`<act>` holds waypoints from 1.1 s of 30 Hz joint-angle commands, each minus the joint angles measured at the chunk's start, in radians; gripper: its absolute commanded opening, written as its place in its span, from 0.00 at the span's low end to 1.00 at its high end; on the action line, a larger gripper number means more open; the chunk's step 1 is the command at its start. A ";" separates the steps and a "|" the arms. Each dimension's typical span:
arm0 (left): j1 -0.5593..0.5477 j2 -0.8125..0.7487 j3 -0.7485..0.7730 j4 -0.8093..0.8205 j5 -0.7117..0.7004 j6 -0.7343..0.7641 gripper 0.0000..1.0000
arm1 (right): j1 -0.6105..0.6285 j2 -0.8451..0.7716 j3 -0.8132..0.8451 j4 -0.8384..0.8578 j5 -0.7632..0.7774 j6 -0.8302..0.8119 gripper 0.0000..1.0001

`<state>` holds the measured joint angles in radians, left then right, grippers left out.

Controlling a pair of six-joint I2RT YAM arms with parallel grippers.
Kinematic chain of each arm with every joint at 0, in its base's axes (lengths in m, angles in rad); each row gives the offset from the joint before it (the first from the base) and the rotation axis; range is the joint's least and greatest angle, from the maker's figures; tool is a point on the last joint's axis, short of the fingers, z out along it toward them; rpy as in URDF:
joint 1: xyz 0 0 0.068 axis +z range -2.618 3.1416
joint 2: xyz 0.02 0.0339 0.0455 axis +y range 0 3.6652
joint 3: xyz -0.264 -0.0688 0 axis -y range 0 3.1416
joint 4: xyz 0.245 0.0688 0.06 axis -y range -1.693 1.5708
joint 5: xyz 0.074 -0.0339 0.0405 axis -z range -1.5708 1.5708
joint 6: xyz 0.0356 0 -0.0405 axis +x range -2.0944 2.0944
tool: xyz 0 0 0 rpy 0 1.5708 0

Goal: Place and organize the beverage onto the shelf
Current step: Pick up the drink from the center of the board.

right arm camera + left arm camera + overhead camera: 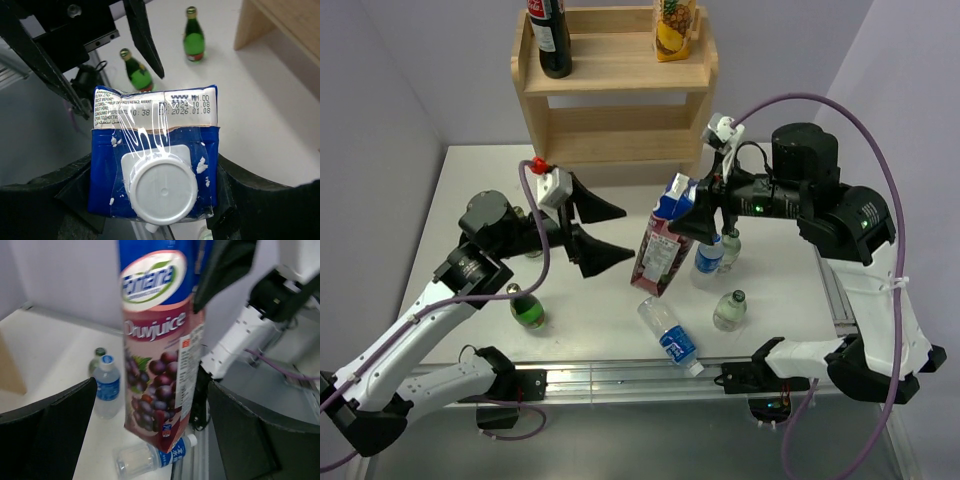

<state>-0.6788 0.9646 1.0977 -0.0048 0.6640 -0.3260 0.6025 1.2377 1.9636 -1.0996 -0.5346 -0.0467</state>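
Note:
A grape juice carton (663, 245), blue on top and dark red below, hangs tilted over the middle of the table. My right gripper (692, 215) is shut on its blue top; in the right wrist view both fingers press the sides of the carton top (155, 150) around the white cap. My left gripper (628, 232) stands open just left of the carton. In the left wrist view the carton (160, 350) fills the space ahead of the spread fingers (50, 430), not touched. The wooden shelf (615, 100) stands at the back with a dark cola bottle (551, 35) and a pineapple carton (675, 28) on top.
An upright water bottle (708, 262) stands right of the carton, and a clear green-capped bottle (730, 310) is nearer. A water bottle (668, 335) lies on its side near the front rail. A green bottle (527, 308) stands under my left arm.

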 commanded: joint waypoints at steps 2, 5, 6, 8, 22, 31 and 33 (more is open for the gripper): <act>-0.085 -0.006 0.010 0.085 0.149 0.131 1.00 | -0.001 -0.115 -0.038 0.389 -0.272 0.010 0.25; -0.131 0.034 0.027 0.052 0.184 0.148 1.00 | -0.001 -0.147 -0.089 0.441 -0.332 0.018 0.26; -0.139 0.063 0.034 0.046 0.216 0.148 1.00 | -0.001 -0.155 -0.095 0.455 -0.346 0.018 0.25; -0.166 0.104 0.056 0.029 0.259 0.151 0.99 | -0.001 -0.156 -0.097 0.457 -0.379 0.015 0.26; -0.292 0.200 0.123 -0.055 0.203 0.202 0.87 | 0.000 -0.167 -0.104 0.405 -0.403 -0.065 0.26; -0.301 0.206 0.142 -0.079 0.195 0.200 0.32 | 0.002 -0.152 -0.097 0.339 -0.392 -0.128 0.29; -0.301 0.215 0.155 -0.084 0.187 0.197 0.11 | 0.000 -0.158 -0.109 0.371 -0.400 -0.113 0.37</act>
<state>-0.9630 1.1755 1.1866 -0.0914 0.8200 -0.1223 0.6025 1.1233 1.8053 -0.9657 -0.8730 -0.1398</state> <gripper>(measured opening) 0.789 0.681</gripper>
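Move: The grape juice carton hangs in the air, held near its top by the right hand; its middle is about 9 cm to the left hand's right, 2 cm back and 5 cm lower. From the right hand it is some 3 cm left, 1 cm back and 8 cm below. On the table, roughly 35 cm below the left hand, the lying bottle is 13 cm right and about level; the upright blue-label bottle is 23 cm right, 14 cm ahead, 26 cm below. Open left fingers end up pinching the carton's body below the right hand's grip: the left hand goes back and right about 8 cm and 7 cm, sinking some 5 cm and turning clockwise about 25 degrees, then closes. The right hand keeps its hold on the top, drawing the carton back about 6 cm while turning counter-clockwise some 20 degrees, then both settle. ##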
